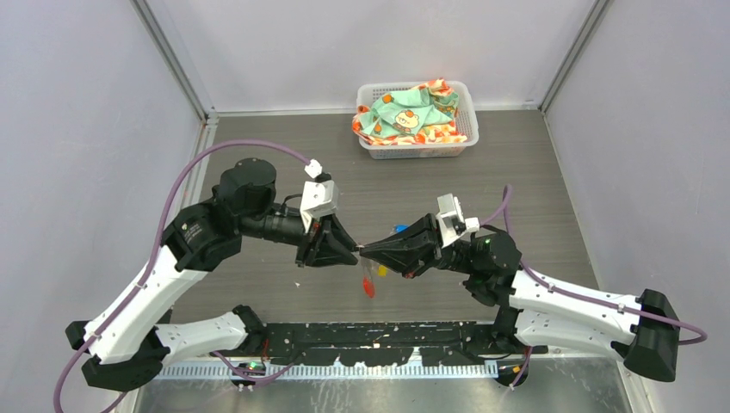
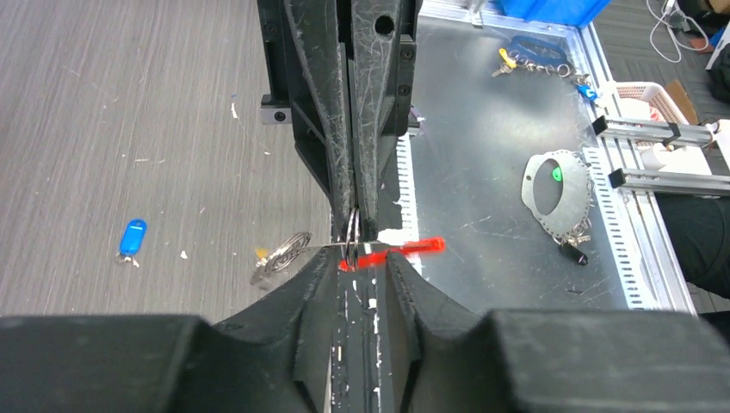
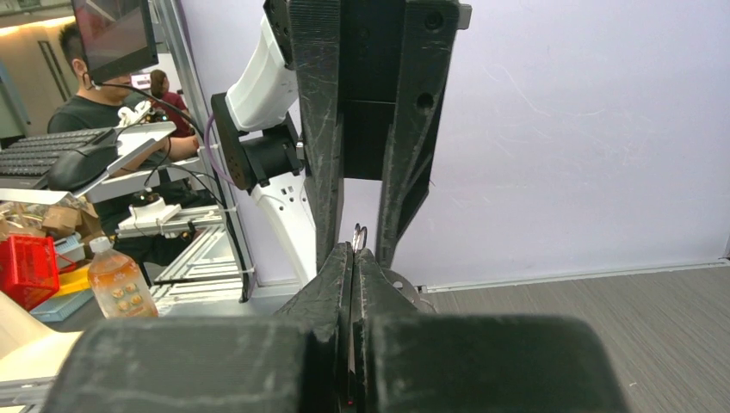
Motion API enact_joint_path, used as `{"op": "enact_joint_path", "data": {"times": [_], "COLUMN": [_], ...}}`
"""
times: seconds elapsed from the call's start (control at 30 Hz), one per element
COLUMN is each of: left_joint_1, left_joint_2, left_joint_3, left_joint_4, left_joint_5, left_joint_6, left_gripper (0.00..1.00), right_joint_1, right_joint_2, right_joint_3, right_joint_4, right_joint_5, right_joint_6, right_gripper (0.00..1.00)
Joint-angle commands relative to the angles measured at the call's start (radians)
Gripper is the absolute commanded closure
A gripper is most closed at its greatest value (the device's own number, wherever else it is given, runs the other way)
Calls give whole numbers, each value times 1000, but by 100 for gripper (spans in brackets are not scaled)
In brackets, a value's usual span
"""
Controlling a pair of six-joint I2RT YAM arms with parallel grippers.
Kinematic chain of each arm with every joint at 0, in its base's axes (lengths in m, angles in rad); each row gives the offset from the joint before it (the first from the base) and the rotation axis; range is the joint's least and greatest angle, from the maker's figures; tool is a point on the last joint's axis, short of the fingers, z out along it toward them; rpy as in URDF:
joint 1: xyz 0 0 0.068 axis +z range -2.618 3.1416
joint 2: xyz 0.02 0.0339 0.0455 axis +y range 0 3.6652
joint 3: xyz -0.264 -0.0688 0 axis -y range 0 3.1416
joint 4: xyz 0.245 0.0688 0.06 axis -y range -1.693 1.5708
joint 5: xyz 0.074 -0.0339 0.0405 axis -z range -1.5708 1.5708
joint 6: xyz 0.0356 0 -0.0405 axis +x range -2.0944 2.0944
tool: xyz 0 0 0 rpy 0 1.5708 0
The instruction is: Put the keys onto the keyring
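Observation:
My right gripper (image 1: pixel 365 249) is shut on the keyring (image 2: pixel 353 237), a thin metal ring seen edge-on above the near table edge. Its red tag (image 2: pixel 398 250) sticks out sideways; in the top view the red tag (image 1: pixel 368 286) hangs below. My left gripper (image 2: pixel 363 258) faces it tip to tip, jaws open a narrow way, one finger on each side of the ring. A coiled metal loop with a yellow bit (image 2: pixel 277 256) sits just left of my left finger. The blue-tagged key (image 2: pixel 132 238) lies on the table. In the right wrist view the ring (image 3: pixel 359 234) pokes out past the shut fingertips.
A white basket (image 1: pixel 418 150) holding a patterned cloth (image 1: pixel 405 116) stands at the back of the table. On the metal shelf at the near edge lie another bunch of keys (image 2: pixel 538 60) and a round metal plate (image 2: pixel 555 191). Walls close in both sides.

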Motion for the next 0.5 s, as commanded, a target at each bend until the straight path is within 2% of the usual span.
{"op": "enact_joint_path", "data": {"times": [0.0, 0.13, 0.23, 0.33, 0.47], "left_joint_1": [7, 10, 11, 13, 13], "left_joint_2": [-6, -12, -11, -14, -11], "left_joint_3": [15, 7, 4, 1, 8], "left_joint_4": [69, 74, 61, 13, -74], "left_joint_5": [47, 50, 43, 10, -9], "left_joint_6": [-39, -38, -15, 42, 123], "left_gripper": [75, 88, 99, 100, 100], "right_joint_1": [-2, -2, -1, -2, -2], "right_joint_2": [8, 18, 21, 1, -36], "right_joint_3": [2, 12, 41, 108, 296], "right_joint_4": [110, 79, -4, -226, -698], "right_joint_5": [5, 4, 8, -9, 23], "right_joint_6": [20, 20, 25, 5, -129], "right_gripper": [99, 99, 97, 75, 51]}}
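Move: The keyring's small ring, which my shut right fingers still hold, stands between my part-open left fingertips, about 1 cm to the right of my left hand and 1 cm to the left of my right. The metal plate hangs from it, with the red handle roughly 9 cm below and 3 cm back of my left hand and 2 cm to its right. The yellow key is about 8 cm below, 2 cm ahead and 4 cm right of that hand. On the table, the blue key lies some 18 cm ahead, 10 cm right and 37 cm below it. I keep my left hand almost in place and shut its fingers fully, pinching the ring that my right hand holds still. Once they are closed, I open my right fingers to a bit over a third and let go, easing that hand about 1.5 cm left and slightly down, its fingertips tipping down some 10 degrees about the ring and plate instead of pulling away. ##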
